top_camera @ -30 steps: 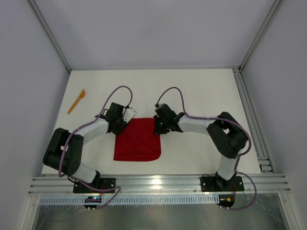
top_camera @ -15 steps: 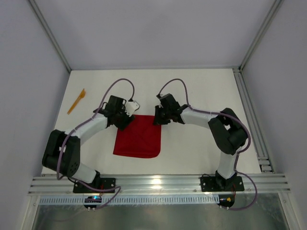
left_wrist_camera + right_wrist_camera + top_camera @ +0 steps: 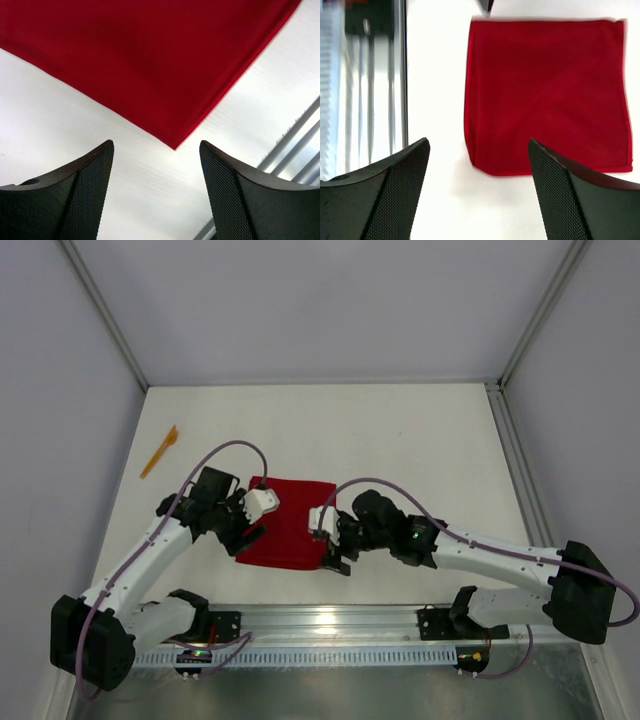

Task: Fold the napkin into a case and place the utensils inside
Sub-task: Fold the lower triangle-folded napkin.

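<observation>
The red napkin [image 3: 290,520] lies flat on the white table as a rough square, with nothing on it. My left gripper [image 3: 248,532] hovers at its near left corner, open and empty; in the left wrist view that corner of the napkin [image 3: 150,60] points into the gap of my left gripper [image 3: 156,145]. My right gripper [image 3: 330,543] is at the near right corner, also open and empty; the right wrist view shows my right gripper [image 3: 477,141] just short of the napkin [image 3: 545,90]. One orange utensil [image 3: 160,450] lies far left, apart from both grippers.
The metal rail [image 3: 330,623] runs along the table's near edge, close behind both grippers, and shows as the rail [image 3: 370,85] in the right wrist view. A frame post [image 3: 525,475] borders the right side.
Both arms drew back from the napkin's far edge to its near corners. Both grippers' jaws opened; the right one was shut a second ago. The napkin stays flat.
</observation>
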Available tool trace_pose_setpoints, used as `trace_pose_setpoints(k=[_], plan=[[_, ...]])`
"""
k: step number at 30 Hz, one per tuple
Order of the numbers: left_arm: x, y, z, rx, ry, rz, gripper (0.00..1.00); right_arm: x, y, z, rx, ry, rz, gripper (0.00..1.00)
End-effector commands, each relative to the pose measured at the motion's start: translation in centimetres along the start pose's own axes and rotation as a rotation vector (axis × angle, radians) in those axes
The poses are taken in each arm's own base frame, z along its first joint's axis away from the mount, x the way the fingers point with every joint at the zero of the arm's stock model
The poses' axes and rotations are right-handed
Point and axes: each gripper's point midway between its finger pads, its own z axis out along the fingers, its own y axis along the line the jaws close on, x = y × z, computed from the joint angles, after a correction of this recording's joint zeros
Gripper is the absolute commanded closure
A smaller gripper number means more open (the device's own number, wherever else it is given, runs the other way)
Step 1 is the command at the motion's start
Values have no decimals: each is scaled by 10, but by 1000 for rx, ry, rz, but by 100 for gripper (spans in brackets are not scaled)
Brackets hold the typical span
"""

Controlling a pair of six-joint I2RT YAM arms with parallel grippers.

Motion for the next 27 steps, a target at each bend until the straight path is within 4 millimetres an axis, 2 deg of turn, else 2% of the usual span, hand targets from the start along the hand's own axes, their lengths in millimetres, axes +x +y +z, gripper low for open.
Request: trace_pose_setpoints(k=[1, 5, 8, 12, 16, 22, 25, 27], plan=[[18, -15, -5, 32, 3, 91, 28, 51, 7, -1, -58, 113, -316, 17], [50, -16, 6, 24, 86, 162, 27, 72, 3, 6, -37, 191, -364, 18], [56, -22, 15, 52, 80, 184, 27, 85, 7, 18, -62, 232, -391, 18], [50, -25, 17, 70, 45, 179, 27, 99, 6, 32, -62, 276, -398, 22], [52, -30, 21, 92, 42, 171, 27, 109, 10, 45, -95, 323, -387, 34], [57, -36, 27, 118, 43, 162, 28, 121, 2, 54, -38, 369, -348, 42], [55, -37, 27, 126, 43, 156, 28, 127, 0, 56, -17, 387, -314, 57], [56, -38, 26, 134, 48, 157, 28, 132, -1, 54, -7, 406, -303, 59]])
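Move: The napkin's lower-right corner, nearest the base, lies almost straight below the right hand, about 15 cm down, 2 cm back and 1 cm right. The napkin's middle is some 9 cm ahead and 8 cm left, equally low. From the left hand, the napkin's lower-left corner is about 5 cm back, 2 cm left and 9 cm down; its middle is 4 cm ahead and 10 cm right. Right hand lowers about 14 cm to the lower-right corner, half closing; open left hand sinks back towards lower-left corner. ##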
